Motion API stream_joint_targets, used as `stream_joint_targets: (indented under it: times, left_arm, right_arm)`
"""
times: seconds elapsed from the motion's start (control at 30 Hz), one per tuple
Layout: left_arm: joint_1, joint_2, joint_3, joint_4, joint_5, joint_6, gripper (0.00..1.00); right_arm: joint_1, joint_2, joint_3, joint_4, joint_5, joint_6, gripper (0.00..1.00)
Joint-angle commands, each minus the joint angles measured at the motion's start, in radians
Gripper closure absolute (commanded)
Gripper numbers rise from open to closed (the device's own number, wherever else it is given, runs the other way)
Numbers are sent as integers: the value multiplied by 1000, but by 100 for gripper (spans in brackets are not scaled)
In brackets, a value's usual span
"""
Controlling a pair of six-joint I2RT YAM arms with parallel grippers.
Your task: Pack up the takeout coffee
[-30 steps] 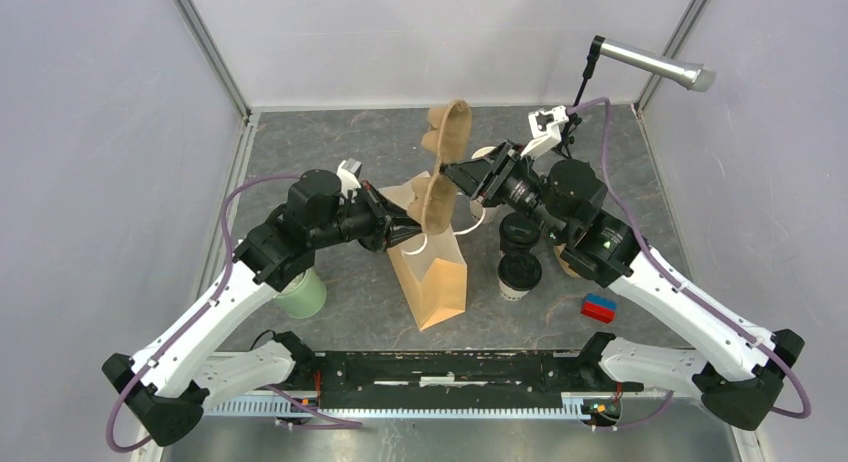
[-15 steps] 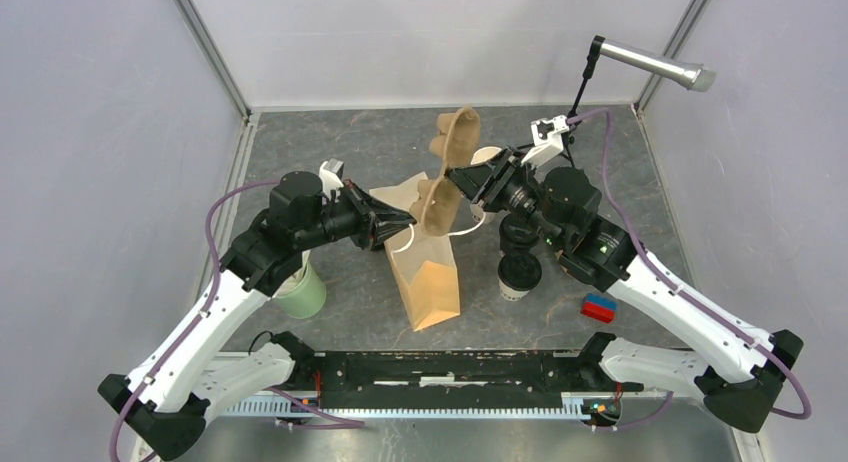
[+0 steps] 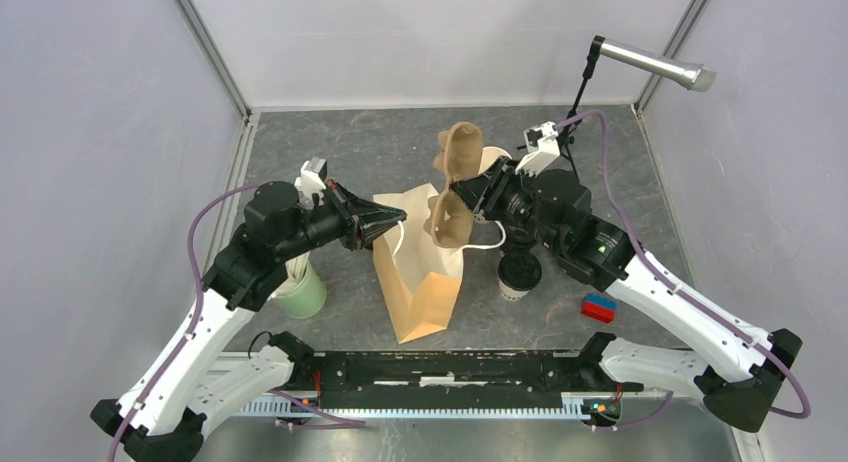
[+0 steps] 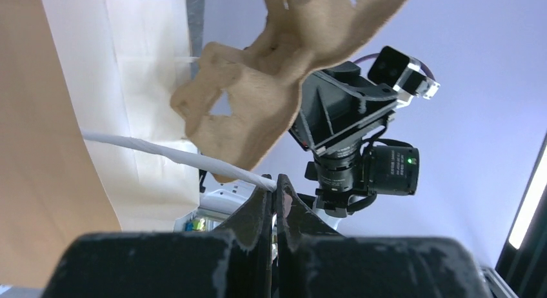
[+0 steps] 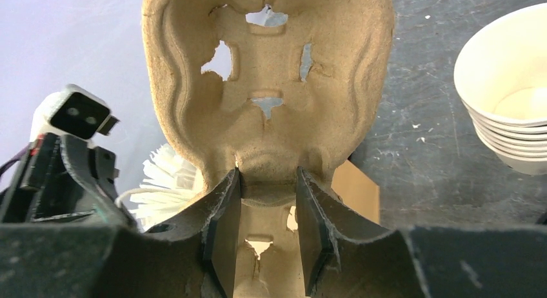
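A takeout coffee cup with a black lid stands on the table right of the brown paper bag; a second lid shows just behind it, partly hidden by my right arm. My left gripper is shut on the bag's white cord handle and holds the mouth up at the left side. My right gripper is shut on the middle ridge of a pulp cup carrier. The carrier hangs on edge over the bag's right rim.
A pale green cup stands under my left arm. A stack of lidless white cups lies beside the carrier at the back. A red and blue block lies at the right, and a microphone juts in from the far right corner.
My left gripper has drawn the handle to the left, shifting and widening the bag's mouth. My right gripper has brought the carrier lower, toward the bag.
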Motion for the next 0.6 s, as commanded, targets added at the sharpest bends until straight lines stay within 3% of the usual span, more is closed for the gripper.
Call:
stream_joint_targets:
  times: [0.0, 0.23, 0.57]
  left_arm:
    - [7, -44, -50, 191, 35, -5, 98]
    - [7, -54, -169, 462, 79, -41, 97]
    - [7, -27, -166, 556, 108, 5, 98]
  right_arm:
    - [7, 12, 60, -62, 20, -51, 61]
    - [59, 82, 172, -6, -45, 2, 61]
    - [104, 162, 225, -5, -18, 76, 61]
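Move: The right hand already holds the cup tray upright by its middle. The bag's mouth lies about 6 cm to its left, 3 cm back and 11 cm below. The bag's loose handle is some 5 cm right, 3 back and 8 lower, and the nearer lidded coffee about 13 cm right, 4 back and 29 below. The left hand already grips the other handle, with the mouth about 3 cm to its right, level with it in reach and 10 cm below. Still pinching the cup tray at its middle, the right hand carries it about 5 cm left across above the bag's mouth, right up to the left fingers, rising some 3 cm and turning slightly counter-clockwise. The left hand keeps its pinch on the bag handle, lifts it about 2 cm, drifts a little right and tips its fingers up some 15 degrees. ##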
